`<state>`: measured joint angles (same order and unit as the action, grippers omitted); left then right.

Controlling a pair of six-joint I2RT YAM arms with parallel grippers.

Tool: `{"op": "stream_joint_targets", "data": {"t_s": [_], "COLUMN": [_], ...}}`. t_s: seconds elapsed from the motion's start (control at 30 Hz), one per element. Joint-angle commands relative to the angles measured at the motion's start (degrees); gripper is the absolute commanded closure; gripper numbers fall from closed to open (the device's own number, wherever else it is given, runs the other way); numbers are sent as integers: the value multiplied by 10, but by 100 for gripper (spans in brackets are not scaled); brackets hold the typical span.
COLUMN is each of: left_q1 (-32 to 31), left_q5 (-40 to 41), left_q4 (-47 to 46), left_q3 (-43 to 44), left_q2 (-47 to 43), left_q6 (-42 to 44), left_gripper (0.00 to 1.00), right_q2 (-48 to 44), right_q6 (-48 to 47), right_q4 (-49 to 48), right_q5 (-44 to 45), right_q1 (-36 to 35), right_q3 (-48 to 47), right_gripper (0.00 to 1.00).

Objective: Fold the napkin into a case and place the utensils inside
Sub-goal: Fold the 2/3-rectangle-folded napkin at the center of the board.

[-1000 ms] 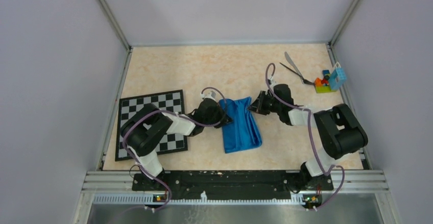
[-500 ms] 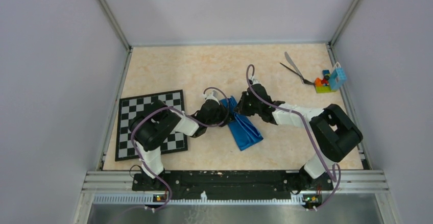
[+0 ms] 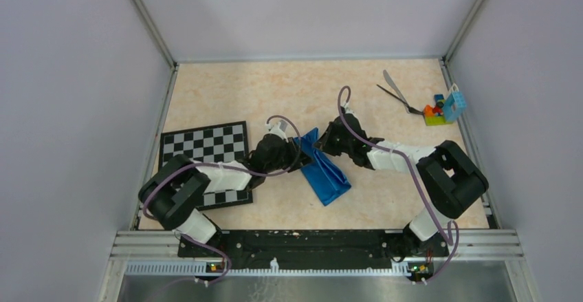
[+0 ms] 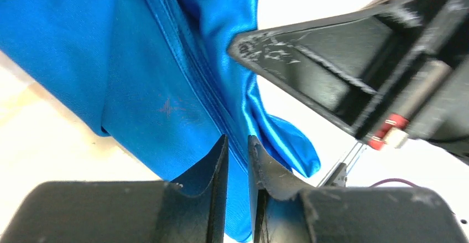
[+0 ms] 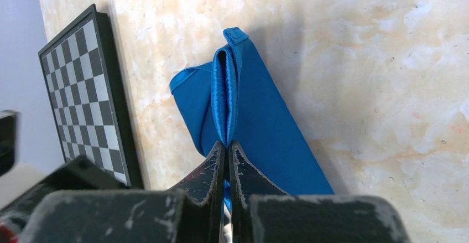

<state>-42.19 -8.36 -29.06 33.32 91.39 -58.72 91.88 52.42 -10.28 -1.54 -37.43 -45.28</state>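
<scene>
The blue napkin [image 3: 328, 175] lies folded into a narrow slanted strip on the table, right of the chessboard. My right gripper [image 5: 227, 143] is shut on a bunched fold of the napkin [image 5: 260, 121] at its upper end, lifting that edge slightly. My left gripper [image 4: 238, 139] sits just left of it, jaws a narrow gap apart, with the napkin's hem [image 4: 155, 88] running under the gap. In the top view both grippers meet at the strip's upper end, the left [image 3: 297, 153] and the right [image 3: 322, 144]. The silver knife [image 3: 393, 87] and the thin black utensil [image 3: 397, 98] lie at the far right.
The chessboard [image 3: 206, 152] lies under the left arm's forearm. Colourful toy blocks [image 3: 441, 109] sit beside the utensils near the right wall. Metal frame rails edge the table on the left, right and back.
The right gripper carried the napkin's right edge leftward, turning the wide cloth into a narrow strip. The left jaws have parted slightly and the left arm's elbow has swung down-left.
</scene>
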Motion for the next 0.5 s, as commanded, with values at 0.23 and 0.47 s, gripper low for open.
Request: {"op": "stream_joint_targets", "data": {"t_s": [0.23, 0.47], "left_q1": [68, 67], "left_q5": [-23, -49], "left_q4": [-28, -73], "left_q3": [-31, 0], "left_q2": [16, 109], "left_q6": [17, 13], "left_gripper": [88, 99], "right_q2": [-25, 1], "right_q6": [6, 31], "right_q4": [11, 34], "right_q5": [40, 56], "right_q1": [-13, -45], "right_q3": [-17, -54], "right_gripper": [100, 100]}}
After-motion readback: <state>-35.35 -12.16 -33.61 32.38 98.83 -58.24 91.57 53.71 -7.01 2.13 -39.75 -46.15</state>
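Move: The napkin's left edge, where the left fingers are to come down, lies about 2 cm ahead, 3 cm to the left and 4 cm below the left hand. The raised fold in the right fingers is some 3 cm ahead and 3 cm right of the left hand; the napkin's near end is about 11 cm back and 8 cm right. The chessboard's middle is roughly 29 cm to the left and 3 cm back. From the right hand, that left edge is about 5 cm left, 3 cm back and 4 cm below. The left fingertips come down onto the napkin's left edge, low against the table. The hand first rises about 2 cm while heading left, goes on left and slightly forward to some 4 cm out, drops over 5 cm, then eases back right by 1 cm; its partly open fingers close nearly shut. The right hand stays in place and keeps its pinch on the raised fold. ##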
